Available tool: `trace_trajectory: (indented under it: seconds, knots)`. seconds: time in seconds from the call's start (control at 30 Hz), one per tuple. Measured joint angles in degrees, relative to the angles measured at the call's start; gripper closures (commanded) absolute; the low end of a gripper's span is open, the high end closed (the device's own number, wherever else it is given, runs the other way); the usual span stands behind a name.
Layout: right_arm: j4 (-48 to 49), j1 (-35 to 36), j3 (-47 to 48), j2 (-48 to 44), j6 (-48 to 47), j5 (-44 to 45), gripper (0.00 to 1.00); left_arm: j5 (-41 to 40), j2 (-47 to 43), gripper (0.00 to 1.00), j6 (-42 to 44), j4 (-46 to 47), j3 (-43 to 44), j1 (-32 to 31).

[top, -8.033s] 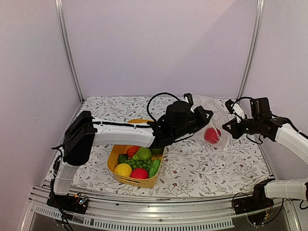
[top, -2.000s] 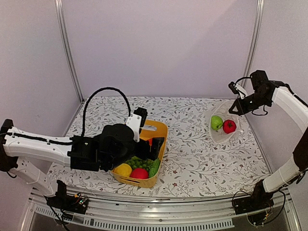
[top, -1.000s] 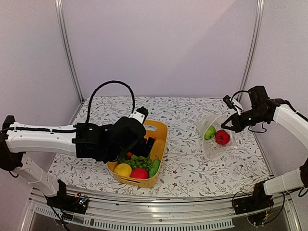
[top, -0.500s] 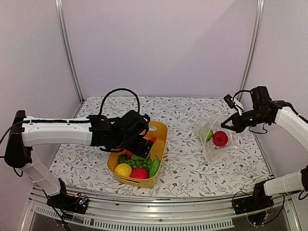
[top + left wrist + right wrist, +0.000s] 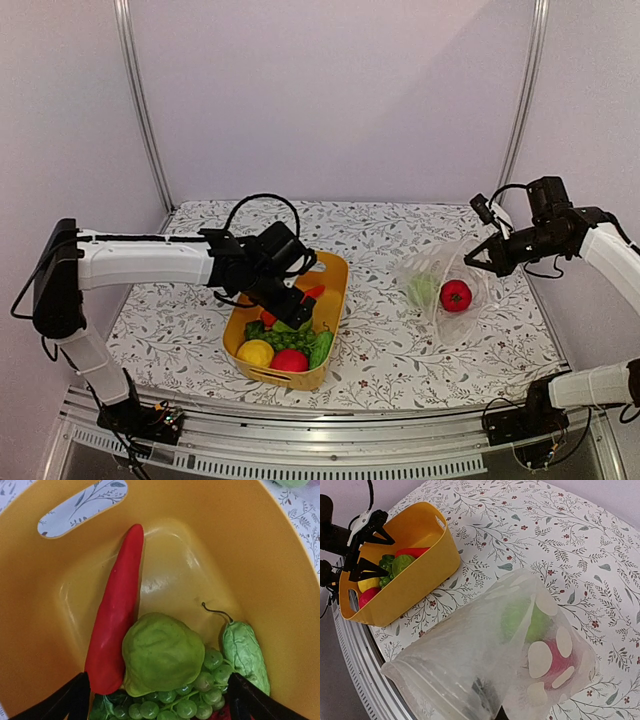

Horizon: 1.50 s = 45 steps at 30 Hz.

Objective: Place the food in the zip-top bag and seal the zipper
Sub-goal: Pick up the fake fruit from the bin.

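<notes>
The zip-top bag hangs from my right gripper, which is shut on its upper edge. A green fruit and a red fruit lie inside it. In the right wrist view the bag covers my fingers, and the zipper runs along its near mouth edge. My left gripper is open just above the yellow basket. Between its fingers lie a wrinkled green fruit, a red chili, green grapes and a leafy green.
The basket stands at front centre on the flowered table. A yellow fruit and a red fruit lie at its near end. Metal frame posts stand at the back corners.
My left gripper has moved right and forward over the basket and now hangs open above the food. My right gripper has carried the bag a little left and lower; a green fruit has joined the red one.
</notes>
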Motion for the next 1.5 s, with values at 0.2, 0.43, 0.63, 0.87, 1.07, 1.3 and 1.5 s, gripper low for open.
trace_trajectory:
  seconds: [0.2,0.43,0.63,0.87,1.07,1.3,1.5]
  knots:
    - [-1.5,0.0,1.1,0.0,-0.2,0.1,1.0,1.9,4.2,0.14,3.2,-1.4,3.5,0.1]
    - [-2.4,0.0,1.7,0.0,-0.2,0.1,1.0,2.3,8.5,0.25,5.0,-3.2,6.2,0.3]
    - [-2.7,0.0,1.7,0.0,-0.2,0.2,1.0,2.4,9.7,0.29,5.5,-5.2,7.1,0.3]
    - [-2.7,0.0,1.7,0.0,-0.2,0.2,1.0,2.3,10.1,0.3,5.5,-5.6,7.1,0.3]
    - [-2.7,0.0,1.7,0.1,-0.2,0.4,1.0,1.7,11.9,0.39,5.6,-5.7,8.9,0.2]
    - [-2.7,0.0,1.7,0.1,-0.2,0.8,1.0,0.5,12.5,0.53,5.9,-6.2,9.8,0.0]
    - [-2.8,0.0,1.7,0.2,-0.2,1.1,1.0,-0.4,11.6,0.58,5.4,-7.0,9.8,-0.3]
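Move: The green fruit sits in the bin almost under the open left gripper, some 4 cm below it, about 1 cm ahead and 1 cm to its right. The red pepper lies about 5 cm straight ahead; the grapes are 4 cm back and 2 cm left, the wrinkled green pepper 4 cm back and 7 cm right, all about 6 cm below. From the right hand the green fruit is roughly 35 cm left, 1 cm back and 16 cm lower. Lower the left gripper about 4 cm into the bin, edging a little to the right as the wrist tilts some 10 degrees, so the pads straddle the green fruit between the red pepper and the grapes. Draw the fingers in as you sink, ease about 1 cm forward, then pinch the fruit from both sides and just start back up. Let the right hand keep the bag still. ##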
